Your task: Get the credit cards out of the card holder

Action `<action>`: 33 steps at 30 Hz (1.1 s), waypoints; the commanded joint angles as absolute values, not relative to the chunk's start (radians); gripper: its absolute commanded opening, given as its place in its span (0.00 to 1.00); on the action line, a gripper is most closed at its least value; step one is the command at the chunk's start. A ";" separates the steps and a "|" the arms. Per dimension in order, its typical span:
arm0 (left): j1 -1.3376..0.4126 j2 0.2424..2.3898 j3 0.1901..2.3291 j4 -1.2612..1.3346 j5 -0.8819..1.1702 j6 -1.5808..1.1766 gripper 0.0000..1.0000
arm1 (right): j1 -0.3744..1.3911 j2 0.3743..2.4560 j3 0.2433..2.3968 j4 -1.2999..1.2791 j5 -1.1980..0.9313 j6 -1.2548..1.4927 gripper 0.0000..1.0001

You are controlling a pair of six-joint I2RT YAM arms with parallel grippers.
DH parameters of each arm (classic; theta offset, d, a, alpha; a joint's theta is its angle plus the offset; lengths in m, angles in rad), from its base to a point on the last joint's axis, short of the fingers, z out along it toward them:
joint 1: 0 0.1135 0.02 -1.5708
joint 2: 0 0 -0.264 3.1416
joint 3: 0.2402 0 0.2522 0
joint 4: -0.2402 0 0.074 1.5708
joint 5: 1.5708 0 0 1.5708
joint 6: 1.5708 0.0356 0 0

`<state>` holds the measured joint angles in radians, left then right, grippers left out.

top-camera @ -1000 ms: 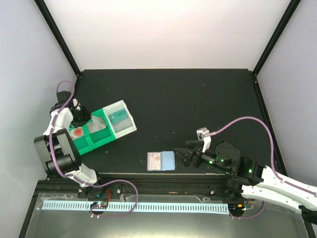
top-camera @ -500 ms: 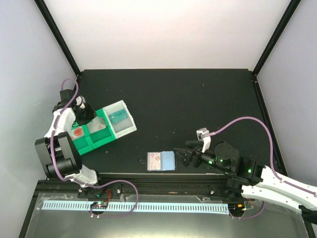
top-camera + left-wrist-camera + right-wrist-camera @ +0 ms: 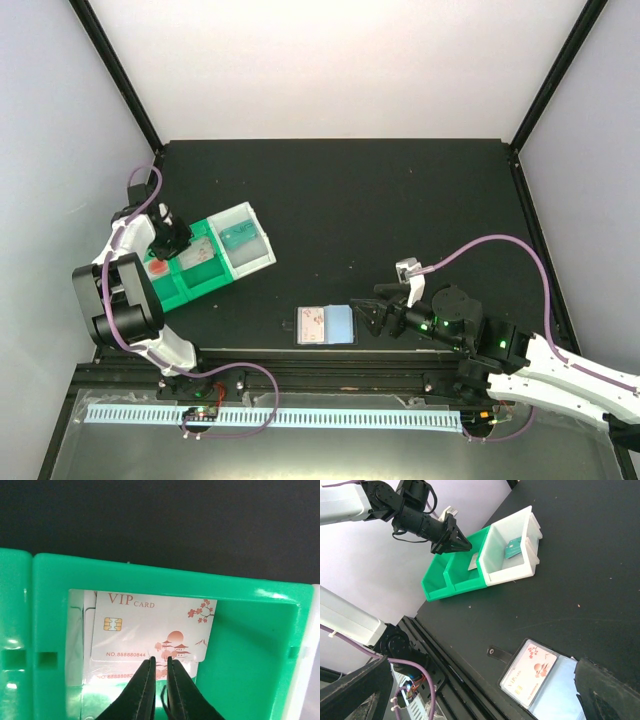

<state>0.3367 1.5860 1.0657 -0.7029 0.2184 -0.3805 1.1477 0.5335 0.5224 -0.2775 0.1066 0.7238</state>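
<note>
The card holder (image 3: 327, 325) lies open near the table's front edge, a white VIP card (image 3: 530, 672) in its left pocket and a pale blue panel (image 3: 560, 700) on the right. My right gripper (image 3: 368, 318) stands wide open just right of the holder, nothing between its fingers (image 3: 607, 690). My left gripper (image 3: 160, 659) hovers over a green tray compartment (image 3: 250, 645) where another white VIP card (image 3: 150, 627) lies flat on a second card. Its jaws are almost together with nothing in them. A teal card (image 3: 238, 237) lies in the tray's clear bin.
The green-and-clear tray (image 3: 195, 275) sits at the left, with a red item (image 3: 157, 267) in one compartment. The holder's snap strap (image 3: 497, 652) sticks out to its left. Black frame posts and white walls border the dark table (image 3: 400, 220).
The left gripper has shifted a little over the green tray and its jaws have narrowed. The right arm and the card holder have not moved.
</note>
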 commanded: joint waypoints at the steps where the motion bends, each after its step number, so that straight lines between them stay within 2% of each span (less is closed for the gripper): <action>1: 0.339 1.584 1.112 -0.735 0.157 -0.401 0.11 | 1.147 0.523 0.538 -0.283 0.129 0.732 1.00; 5: 0.339 1.551 1.104 -0.722 0.170 -0.408 0.16 | 1.147 0.522 0.530 -0.279 0.126 0.748 1.00; 7: 0.339 1.525 1.096 -0.706 0.210 -0.405 0.21 | 1.147 0.526 0.523 -0.272 0.122 0.757 1.00; 13: 0.329 1.395 1.008 -0.643 0.388 -0.401 0.57 | 1.147 0.567 0.585 -0.379 0.206 0.730 1.00; 14: 0.326 1.371 1.001 -0.642 0.413 -0.390 0.65 | 1.147 0.576 0.597 -0.398 0.223 0.732 1.00; 17: 0.317 1.311 0.990 -0.666 0.472 -0.362 0.81 | 1.147 0.590 0.612 -0.443 0.265 0.767 1.00; 19: 0.308 1.262 0.983 -0.684 0.494 -0.339 0.97 | 1.147 0.595 0.608 -0.456 0.288 0.798 1.00; 26: 0.237 1.130 0.936 -0.732 0.570 -0.285 0.99 | 1.147 0.627 0.575 -0.427 0.267 0.834 1.00; 33: 0.056 1.081 0.877 -0.718 0.668 -0.292 0.96 | 1.147 0.733 0.556 -0.372 0.187 0.830 0.98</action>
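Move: The card still in the open card holder lies about 30 cm to the left hand's right, some 17 cm back and 5 cm lower. The cards already in the green tray are just under the left fingertips, 2 cm farther out; the white tray is roughly 12 cm to the right and 3 cm ahead. From the right hand the holder's card is about 8 cm left, 4 cm ahead and 19 cm below, the holder's blue pocket 3 cm left and 4 cm ahead. The left hand lets its nearly shut fingers spread wide as it climbs about 11 cm out of the green tray, then swings some 13 cm to its right and a little back over the white tray, towards the card holder, the wrist turning about 25 degrees clockwise and tilting up. Meanwhile the open right hand sinks about 4.5 cm and eases slightly forward towards the holder, its fingers tipping further down. ##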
